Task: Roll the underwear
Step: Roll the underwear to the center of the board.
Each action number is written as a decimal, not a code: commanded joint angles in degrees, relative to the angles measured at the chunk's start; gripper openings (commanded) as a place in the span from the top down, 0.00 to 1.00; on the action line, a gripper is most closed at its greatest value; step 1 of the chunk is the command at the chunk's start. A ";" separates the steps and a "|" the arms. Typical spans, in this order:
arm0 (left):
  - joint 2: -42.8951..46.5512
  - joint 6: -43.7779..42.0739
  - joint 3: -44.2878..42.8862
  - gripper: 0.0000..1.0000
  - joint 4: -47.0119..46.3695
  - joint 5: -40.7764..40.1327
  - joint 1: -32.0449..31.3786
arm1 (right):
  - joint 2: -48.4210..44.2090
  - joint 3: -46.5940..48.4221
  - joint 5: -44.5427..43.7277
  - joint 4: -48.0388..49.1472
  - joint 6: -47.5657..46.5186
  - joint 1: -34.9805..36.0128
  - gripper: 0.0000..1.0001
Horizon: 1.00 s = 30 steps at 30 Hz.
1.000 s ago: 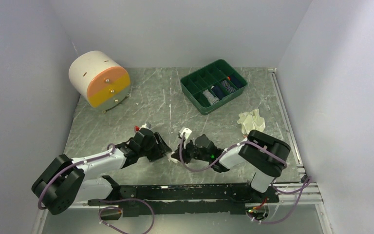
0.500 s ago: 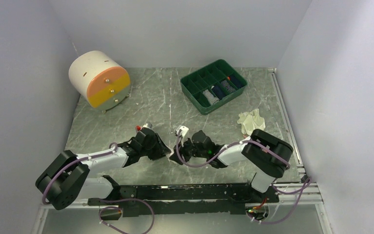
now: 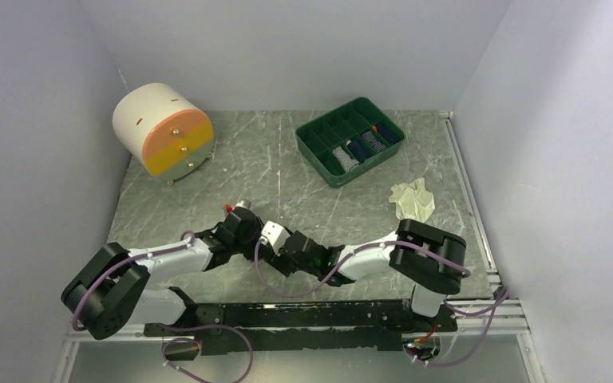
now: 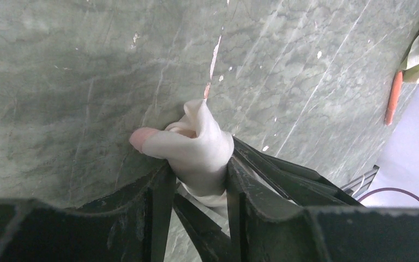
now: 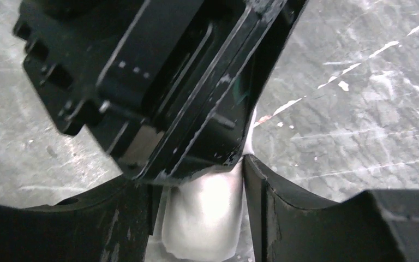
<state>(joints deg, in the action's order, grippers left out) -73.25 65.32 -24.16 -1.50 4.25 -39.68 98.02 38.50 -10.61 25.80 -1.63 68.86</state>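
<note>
A white underwear (image 4: 196,147) with a pink tip is rolled into a tight bundle. My left gripper (image 4: 199,164) is shut on it just above the table. My right gripper (image 5: 199,183) stands open, and its fingers straddle the other end of the same roll (image 5: 204,218). The body of the left gripper (image 5: 158,82) fills the view right above it. From the top the two grippers (image 3: 254,233) (image 3: 278,246) meet tip to tip at the near middle and hide the roll. A second, cream-white underwear (image 3: 412,199) lies crumpled at the right, apart from both arms.
A green divided tray (image 3: 311,148) at the back holds rolled cloths. A round white drawer box (image 3: 164,129) with orange and yellow fronts stands at the back left. Grey walls enclose the table, and a metal rail (image 3: 469,207) runs along its right edge.
My right gripper has slid left up against the left gripper, and its jaws have widened. The left jaws have closed in on the roll.
</note>
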 commanded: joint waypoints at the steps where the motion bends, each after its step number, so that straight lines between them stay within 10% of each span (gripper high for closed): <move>1: -1.71 -2.04 0.67 0.56 6.13 -0.58 -0.13 | 3.02 1.12 -5.46 -4.20 -0.93 0.20 0.44; 19: 1.11 -2.49 1.27 0.48 5.09 1.46 1.45 | 2.41 -4.21 6.74 -5.10 8.31 -3.19 0.40; 30: 6.53 -4.56 -0.10 0.27 11.95 1.50 7.37 | 4.46 -2.36 5.07 -9.79 10.98 -4.90 0.81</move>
<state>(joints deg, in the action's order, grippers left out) -70.00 63.86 -24.14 1.56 6.13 -36.91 99.61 37.76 -5.63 28.91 5.96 65.04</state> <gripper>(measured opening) 0.668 0.331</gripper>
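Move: The rolled underwear lies between both sets of fingers, its middle about 1 cm ahead, 1 cm left and 1 cm below the right hand. It runs from ahead-left to back-right, with the right fingers loosely astride its near part. The green tray is roughly 27 cm ahead and 19 cm to the right, the crumpled cloth 14 cm ahead and 34 cm to the right. From the left hand, the roll's middle is about 1 cm ahead, level sideways and 1 cm below. Forward by barely 1 cm, then about 1 cm right and back again, the right hand works astride the roll while sinking slightly and tilting some 10 degrees; its fingers narrow a little, reopen, then close and pinch the underwear from both sides. The left fingers, holding the roll's far part, open and loosen their hold, that hand easing up and left about 1 cm at the end. ##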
